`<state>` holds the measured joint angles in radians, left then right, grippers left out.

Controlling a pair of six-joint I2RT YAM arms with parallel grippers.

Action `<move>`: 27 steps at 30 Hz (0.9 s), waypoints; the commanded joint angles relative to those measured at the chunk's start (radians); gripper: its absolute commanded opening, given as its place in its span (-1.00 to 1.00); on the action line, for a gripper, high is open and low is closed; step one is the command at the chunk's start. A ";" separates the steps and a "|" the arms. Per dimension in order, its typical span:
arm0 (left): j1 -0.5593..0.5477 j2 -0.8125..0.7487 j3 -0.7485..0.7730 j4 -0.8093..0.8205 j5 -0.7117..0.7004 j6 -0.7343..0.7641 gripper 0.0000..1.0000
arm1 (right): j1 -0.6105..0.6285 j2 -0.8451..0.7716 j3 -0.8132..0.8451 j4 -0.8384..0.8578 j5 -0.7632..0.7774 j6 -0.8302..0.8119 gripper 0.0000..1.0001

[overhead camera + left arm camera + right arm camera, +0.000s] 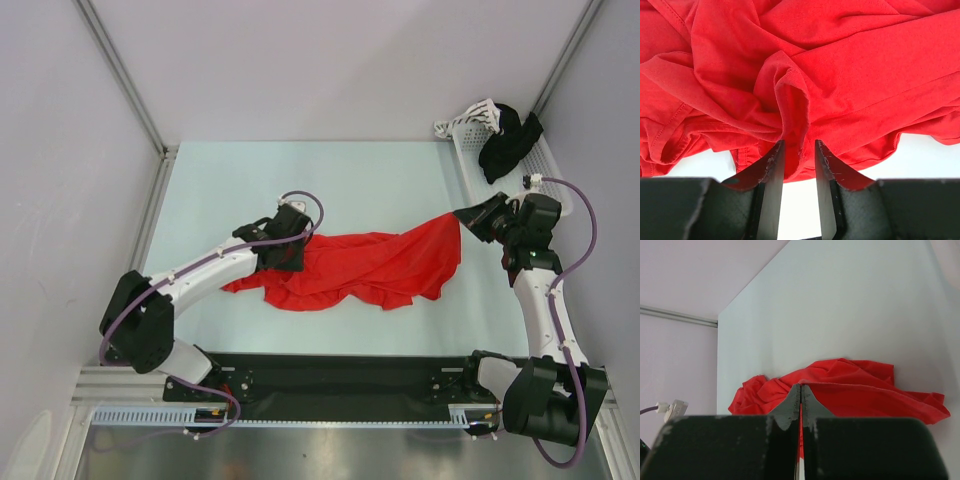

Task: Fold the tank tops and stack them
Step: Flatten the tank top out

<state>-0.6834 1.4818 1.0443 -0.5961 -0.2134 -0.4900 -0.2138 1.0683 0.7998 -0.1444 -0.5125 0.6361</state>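
A bright red tank top (370,265) lies crumpled across the middle of the table. My left gripper (295,255) is at its left end. In the left wrist view its jaws (799,147) stand a little apart, with a raised fold of the red tank top (850,65) between them. My right gripper (465,222) holds the garment's right corner lifted off the table. In the right wrist view this gripper (801,387) is shut, a thin red strip shows between its fingers, and the rest of the tank top (865,390) stretches away from it.
A white mesh basket (545,165) stands at the back right corner with a black garment (510,140) draped in it. Grey walls close the table on the left, right and back. A black strip runs along the near edge between the arm bases.
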 commanded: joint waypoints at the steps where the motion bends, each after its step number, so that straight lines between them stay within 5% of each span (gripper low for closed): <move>1: -0.004 -0.006 0.031 0.002 0.008 0.013 -0.30 | -0.006 -0.011 0.013 0.032 -0.011 -0.003 -1.00; 10: -0.005 0.051 0.016 0.028 0.039 0.016 -0.31 | -0.006 -0.010 0.013 0.037 -0.015 0.002 -1.00; 13: -0.005 0.080 0.016 0.042 0.011 0.008 -0.55 | -0.006 -0.011 0.016 0.036 -0.017 0.004 -1.00; 15: -0.005 0.089 0.022 0.042 -0.023 0.004 -0.99 | -0.006 -0.016 0.019 0.034 -0.018 0.005 -1.00; 23: 0.028 -0.092 0.054 0.021 -0.021 -0.027 -0.99 | -0.012 -0.015 0.088 -0.010 -0.014 -0.015 -1.00; 27: 0.184 -0.251 0.034 0.093 0.190 -0.051 -0.99 | -0.019 0.005 0.173 -0.017 -0.017 -0.013 -1.00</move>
<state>-0.6014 1.3766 1.0454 -0.5758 -0.1448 -0.5056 -0.2249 1.0714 0.8791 -0.1875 -0.5133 0.6350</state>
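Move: A standing fold of the red tank top lies just under the left fingertips, about 3 cm below and straight between them; the tank top's bunched left end is some 9 cm to the left and 2 back, its near hem about 8 cm back and 3 right. From the right hand, which still holds the far right corner, the fold is roughly 37 cm left, 7 back and 16 below, and the white basket some 16 cm ahead, 15 right and 16 below. Left hand sinks about 2.5 cm, pinches the fold shut and rises some 6 cm, the right's grip lifting too. ##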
